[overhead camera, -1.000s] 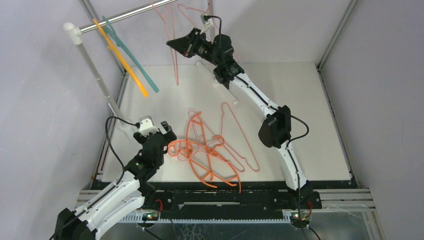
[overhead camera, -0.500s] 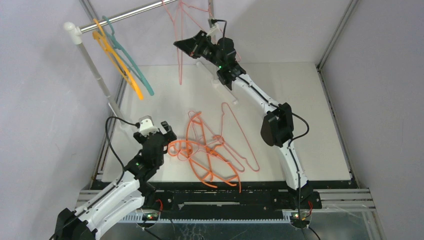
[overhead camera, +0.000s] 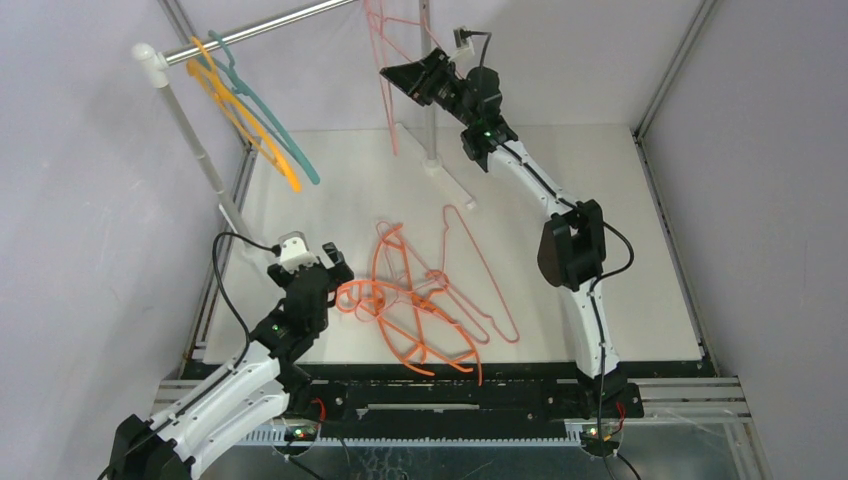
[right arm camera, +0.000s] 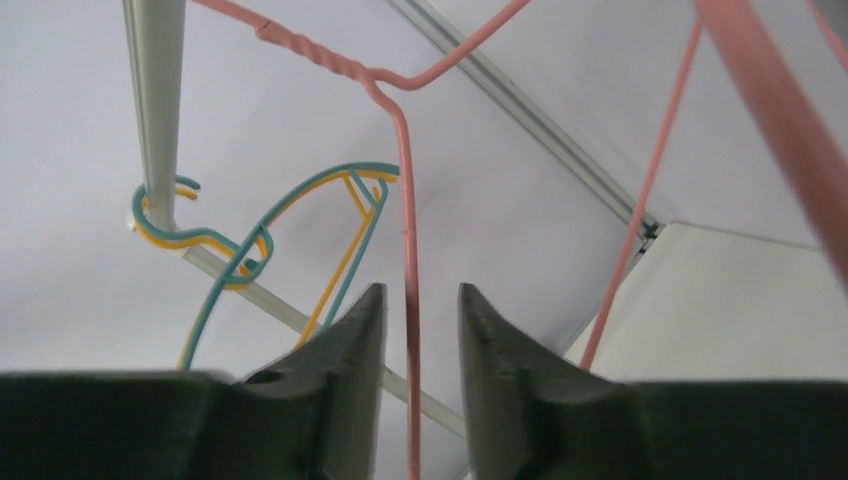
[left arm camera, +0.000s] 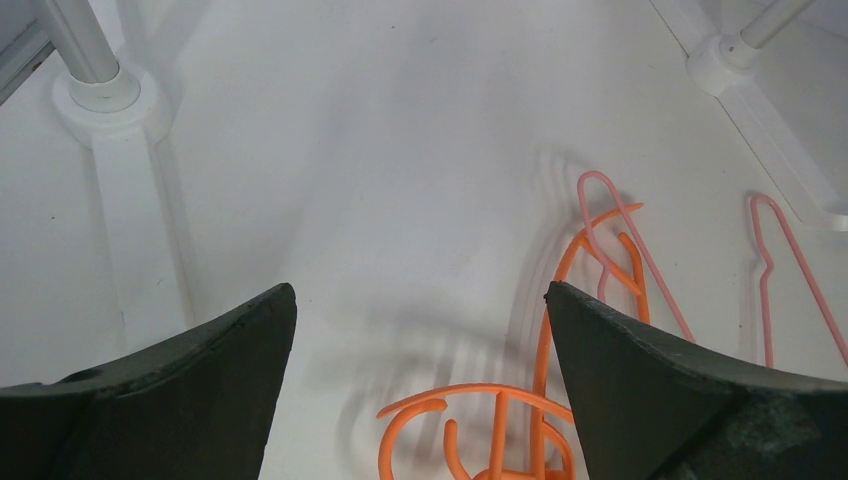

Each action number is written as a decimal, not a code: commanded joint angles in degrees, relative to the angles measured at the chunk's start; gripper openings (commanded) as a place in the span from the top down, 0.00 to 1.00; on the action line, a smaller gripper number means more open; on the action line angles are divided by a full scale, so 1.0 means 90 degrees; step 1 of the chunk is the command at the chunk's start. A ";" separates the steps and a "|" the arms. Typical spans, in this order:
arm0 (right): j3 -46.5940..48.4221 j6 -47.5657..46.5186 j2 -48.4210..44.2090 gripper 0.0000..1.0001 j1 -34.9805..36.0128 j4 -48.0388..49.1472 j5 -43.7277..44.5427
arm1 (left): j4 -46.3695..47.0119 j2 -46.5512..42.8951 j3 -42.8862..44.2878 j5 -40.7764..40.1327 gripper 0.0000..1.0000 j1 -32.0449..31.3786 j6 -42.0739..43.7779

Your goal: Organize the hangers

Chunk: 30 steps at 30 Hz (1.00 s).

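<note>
A pale pink hanger [overhead camera: 385,60] hangs at the right end of the silver rail [overhead camera: 260,30]. My right gripper [overhead camera: 398,78] is beside it, high up. In the right wrist view its jaws [right arm camera: 420,295] stand a little apart, open, with the pink wire [right arm camera: 405,200] running between them untouched. Yellow-orange [overhead camera: 255,135] and teal [overhead camera: 285,135] hangers hang at the rail's left end. Orange hangers [overhead camera: 400,315] lie tangled on the table with another pink hanger [overhead camera: 485,275]. My left gripper [overhead camera: 335,268] hovers wide open at the pile's left edge, with an orange hook [left arm camera: 470,400] below it.
The rail's white posts stand at the back left [overhead camera: 185,130] and back middle [overhead camera: 430,120], with white feet [left arm camera: 105,95] on the table. Metal frame bars and grey walls enclose the white tabletop [overhead camera: 620,250].
My right arm has swung right along the rail with the pink hanger, and its jaws have parted off the wire. The yellow-orange and teal hangers have swayed. The left arm is still.
</note>
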 commanded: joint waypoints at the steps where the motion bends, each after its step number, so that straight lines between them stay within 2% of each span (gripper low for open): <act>1: -0.0290 -0.0515 -0.0847 0.46 0.0047 -0.0215 0.0187 | 0.0160 0.0006 0.0119 -0.0071 0.01 0.0024 -0.0030; 8: -0.1759 -0.1733 -0.2331 0.30 0.0159 -0.0799 0.1174 | 0.0149 -0.0010 0.0107 -0.0107 0.00 0.0025 -0.0001; 14: -0.3189 -0.3212 -0.3712 0.19 0.0403 -0.1606 0.2959 | 0.0149 0.0037 0.0103 -0.0124 0.01 0.0023 0.0009; 19: -0.4238 -0.4217 -0.4754 0.01 0.0595 -0.2062 0.4331 | 0.0157 0.0035 0.0085 -0.0204 0.01 0.0021 0.0036; 25: -0.5133 -0.5017 -0.5730 0.00 0.1084 -0.3111 0.4811 | 0.0152 0.0202 0.0133 -0.0234 0.01 0.0026 0.0033; 30: -0.6218 -0.5298 -0.6729 0.00 0.2056 -0.3925 0.5705 | 0.0139 0.0290 0.0155 -0.0216 0.00 0.0026 0.0005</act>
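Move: The next pink hanger lies in the pile on the table, its middle roughly 23 cm back from the right hand, 18 cm to its right and 40 cm below. At that same depth below the hand, the orange hangers lie some 30 cm back and 5 cm to its right, and the rack post's foot stands about 9 cm ahead and 8 cm right. From the left hand the pink hanger is about 3 cm ahead, 32 cm right and 13 cm down. The right hand opens its barely parted fingers fully, lets go of the pink hanger wire between them up at the rail, and draws back and to the right, about 22 cm in all, away from the rack and towards the pink hanger on the table. On the way it rises a little, then sinks some 8 cm late on, while the wrist rolls its left side down and swings clockwise, so that the fingers, which had pointed up and left at the rail, come round to point mostly forward and slightly down. ##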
